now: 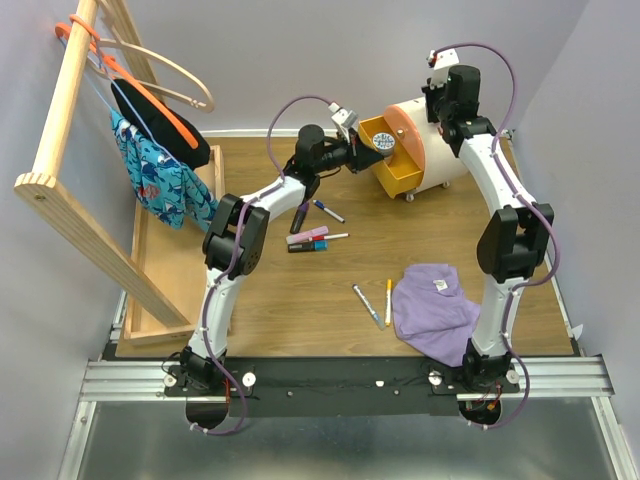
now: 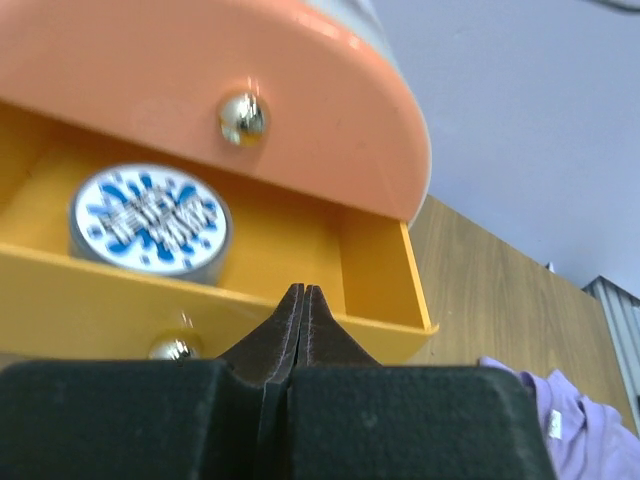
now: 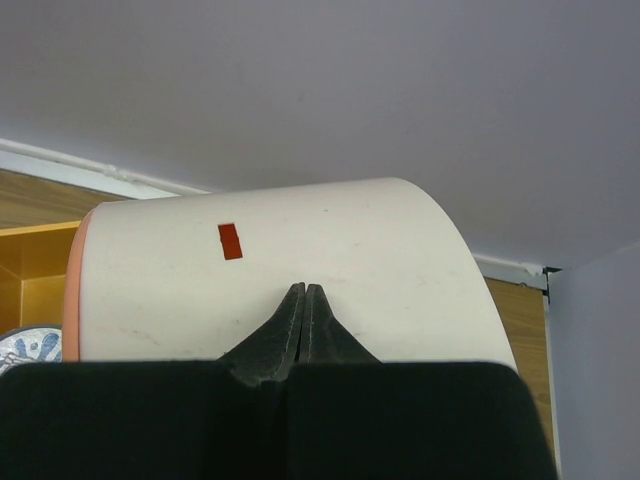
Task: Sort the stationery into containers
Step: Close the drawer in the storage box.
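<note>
The cream drawer unit (image 1: 432,140) stands at the back right with its yellow drawer (image 1: 392,165) pulled out below the orange drawer front (image 2: 200,90). A round blue-patterned jar (image 2: 150,220) sits inside the yellow drawer. My left gripper (image 2: 303,290) is shut and empty, its tips just in front of that drawer's front wall. My right gripper (image 3: 304,288) is shut and empty, tips over the unit's cream body (image 3: 300,230). On the table lie a blue pen (image 1: 327,211), a pink bar (image 1: 308,235), a dark marker (image 1: 307,246), a white pen (image 1: 368,305) and a yellow pen (image 1: 388,300).
A purple cloth (image 1: 435,310) lies at the near right beside the right arm. A long wooden tray (image 1: 165,270) and a wooden rack (image 1: 70,130) with hangers and patterned clothing fill the left side.
</note>
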You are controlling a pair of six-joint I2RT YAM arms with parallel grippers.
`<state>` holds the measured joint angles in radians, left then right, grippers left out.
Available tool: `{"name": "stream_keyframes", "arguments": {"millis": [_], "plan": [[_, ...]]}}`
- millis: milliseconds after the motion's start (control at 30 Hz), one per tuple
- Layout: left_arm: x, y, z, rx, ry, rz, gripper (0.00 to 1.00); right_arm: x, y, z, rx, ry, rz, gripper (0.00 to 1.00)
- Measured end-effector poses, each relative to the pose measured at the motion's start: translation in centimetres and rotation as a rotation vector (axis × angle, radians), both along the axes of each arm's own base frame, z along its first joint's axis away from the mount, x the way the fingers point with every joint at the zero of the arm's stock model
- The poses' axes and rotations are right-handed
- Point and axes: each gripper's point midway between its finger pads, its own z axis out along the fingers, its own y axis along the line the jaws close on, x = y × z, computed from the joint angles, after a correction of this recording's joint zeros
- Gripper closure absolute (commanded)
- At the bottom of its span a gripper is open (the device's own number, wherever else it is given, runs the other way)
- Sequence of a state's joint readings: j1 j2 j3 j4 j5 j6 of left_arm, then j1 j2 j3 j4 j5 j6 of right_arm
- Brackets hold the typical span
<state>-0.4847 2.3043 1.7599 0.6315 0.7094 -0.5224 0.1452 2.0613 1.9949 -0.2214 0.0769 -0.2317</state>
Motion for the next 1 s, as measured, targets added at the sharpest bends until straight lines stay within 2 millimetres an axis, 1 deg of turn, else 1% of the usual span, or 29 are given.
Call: {"name": "stream_keyframes", "arguments": {"millis": [100,200,267,433,533,633,667,767,833,900,1000], "plan": [[0.9,-0.2,1.4,0.000,-0.059,0.004,1.00,0.3,0.0,-0.1,0.004,-0.007,0.005,0.99],[1.5,-0.5,2.2,0.005,-0.106,0.008,1.00,0.4,0.1,-0.1,0.007,-0.010,0.013,0.99],[1.7,-0.5,2.1,0.011,-0.120,0.010,1.00,0.4,0.2,-0.1,0.007,-0.009,0.016,0.99],[2.2,-0.6,0.9,0.033,-0.130,0.012,1.00,0.4,0.3,-0.1,0.008,-0.009,0.020,0.99],[2.4,-0.1,1.3,0.032,-0.139,0.015,1.00,0.4,0.4,-0.2,0.010,-0.009,0.025,0.99],[2.4,0.7,3.0,0.018,-0.158,0.014,1.00,0.4,0.5,-0.2,0.012,-0.010,0.030,0.99],[2.5,1.4,4.2,0.008,-0.171,0.020,1.00,0.4,0.5,-0.2,0.013,-0.009,0.031,0.99],[2.4,3.2,6.4,-0.002,-0.200,0.035,1.00,0.6,0.6,-0.3,0.018,-0.014,0.035,0.99],[2.6,4.1,7.1,0.000,-0.215,0.047,1.00,0.8,0.7,-0.4,0.019,-0.020,0.036,0.99],[2.9,4.6,7.0,0.007,-0.223,0.056,1.00,0.9,0.7,-0.4,0.020,-0.024,0.038,0.99],[3.3,4.5,4.9,0.041,-0.200,0.054,1.00,1.0,0.8,-0.4,0.022,-0.026,0.041,0.99]]}}
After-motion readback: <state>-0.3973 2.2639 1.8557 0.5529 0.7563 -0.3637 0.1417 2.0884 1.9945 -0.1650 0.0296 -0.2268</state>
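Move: The drawer's front panel has its middle about 4 cm ahead of the left gripper, 1 cm to its left and 3 cm below it. The tin inside the drawer is some 6 cm ahead, 1 cm right and 2 cm below; the storage box's body centres about 9 cm ahead, 12 cm right and 3 cm below. From the right gripper, the box's middle lies straight beneath, about 10 cm down, and the drawer front roughly 14 cm left, 8 cm back and 9 cm below. Shift the shut left gripper a couple of centimetres forward beside the drawer front, towards its middle, bobbing slightly. Then back it off to the left and up, about 5 cm each way, settling down some 2 cm at the end, and roll its forward side up about 10 degrees. Keep the closed right gripper on the box top, creeping only about a centimetre. ##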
